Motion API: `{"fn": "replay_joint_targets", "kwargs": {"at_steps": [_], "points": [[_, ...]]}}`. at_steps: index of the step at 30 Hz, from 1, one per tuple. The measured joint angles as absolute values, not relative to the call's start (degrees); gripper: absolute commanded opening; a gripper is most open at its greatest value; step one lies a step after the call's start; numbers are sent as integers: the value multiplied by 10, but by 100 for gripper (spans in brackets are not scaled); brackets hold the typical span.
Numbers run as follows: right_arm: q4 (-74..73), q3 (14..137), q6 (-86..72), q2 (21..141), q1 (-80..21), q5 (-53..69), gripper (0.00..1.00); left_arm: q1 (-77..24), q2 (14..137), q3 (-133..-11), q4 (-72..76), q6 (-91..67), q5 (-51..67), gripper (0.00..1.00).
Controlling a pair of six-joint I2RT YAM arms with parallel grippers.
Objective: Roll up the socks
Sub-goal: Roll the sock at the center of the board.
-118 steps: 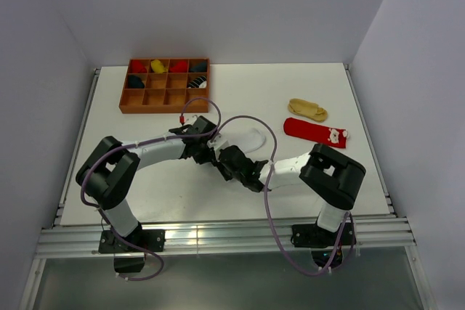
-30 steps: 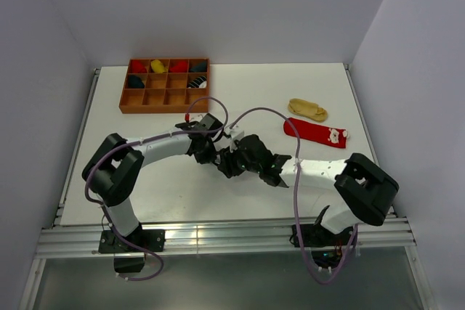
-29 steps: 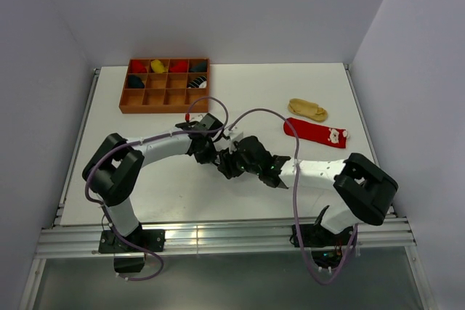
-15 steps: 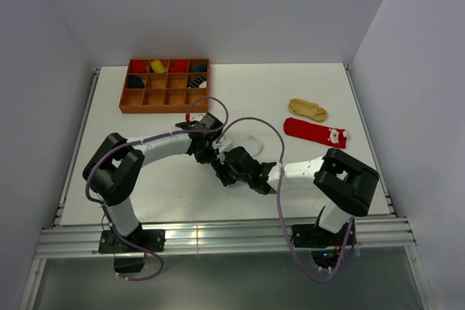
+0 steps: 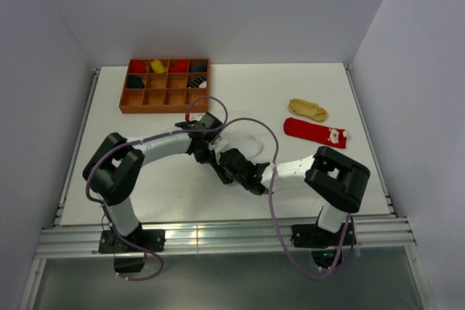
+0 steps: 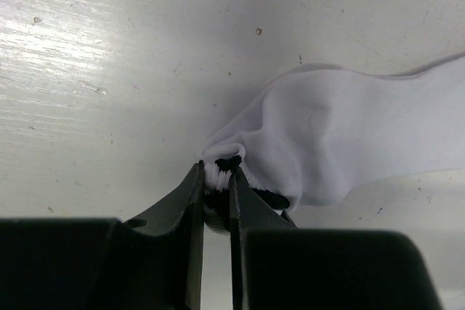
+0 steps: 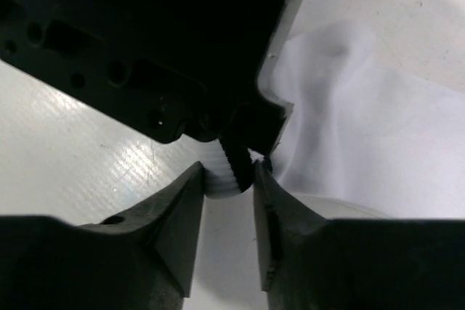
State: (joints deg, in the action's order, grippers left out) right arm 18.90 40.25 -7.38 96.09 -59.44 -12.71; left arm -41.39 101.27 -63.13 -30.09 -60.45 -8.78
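Observation:
The white sock (image 5: 248, 141) lies mid-table, its black-striped cuff bunched at its near-left end. My left gripper (image 5: 212, 155) is shut on that cuff (image 6: 222, 166), pinching a fold of it between both fingertips; the sock's body (image 6: 349, 136) spreads away to the right. My right gripper (image 5: 225, 166) meets it from the near side, and its jaws (image 7: 229, 173) press on both sides of the same rolled cuff (image 7: 221, 179), right under the left gripper's dark body (image 7: 145, 34). The red sock (image 5: 314, 133) and the tan-yellow sock (image 5: 307, 109) lie flat at the right.
A brown wooden compartment tray (image 5: 163, 109) stands at the back left, with rolled socks in several cells. Purple cables loop over both arms above the table's middle. Walls close the table in at left, right and back.
My right arm has folded back, its elbow swinging left. Its gripper has slid in under the left one and its jaws have widened and are now closing on the cuff. The left gripper has held still.

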Motion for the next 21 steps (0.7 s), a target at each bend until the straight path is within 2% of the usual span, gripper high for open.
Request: {"fn": "replay_joint_targets", "kwargs": {"at_steps": [1,2,5,7,10,11,16,17,20,21], "points": [[188,404,-73,963,-595,-131,33,-413,1013,-631,-301,-604,-88,1],[189,406,-74,965,-595,-135,21,-413,1013,-631,-300,-604,-88,1],[187,408,-76,966,-598,-143,0,-412,1013,-631,-300,-604,-89,1],[186,408,-78,966,-598,-145,0,-411,1013,-631,-300,-604,-89,3],[182,408,-83,962,-595,-134,0,-411,1013,-631,-300,-606,-89,10],[180,408,-87,961,-589,-121,0,-411,1013,-631,-300,-607,-89,17],[164,414,-116,956,-541,-19,0,-410,1009,-629,-299,-616,-96,37],[159,417,-124,956,-526,11,0,-409,1007,-627,-299,-620,-98,46],[155,423,-136,959,-482,113,0,-409,997,-620,-299,-632,-106,57],[158,424,-138,961,-474,150,0,-408,994,-617,-297,-637,-109,57]]}}
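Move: The white sock's striped cuff lies at both hands. It is already between the left fingertips and roughly 1 cm back of and below that hand's point, while the half-open right fingers straddle it at their tips. The sock's white body lies on the board, about 7 cm ahead and 10 cm right of the left hand. The red sock is some 27 cm right and 14 cm ahead of the right hand. The right fingers shut on the striped cuff and pinch it while the left still holds; only then do the left fingers open and let go, that hand easing about 1 cm left and slightly up. Keeping its pinch, the right hand stays almost in place and turns some 20 degrees, its fingers swinging towards the left, with a slight lift at the end. ##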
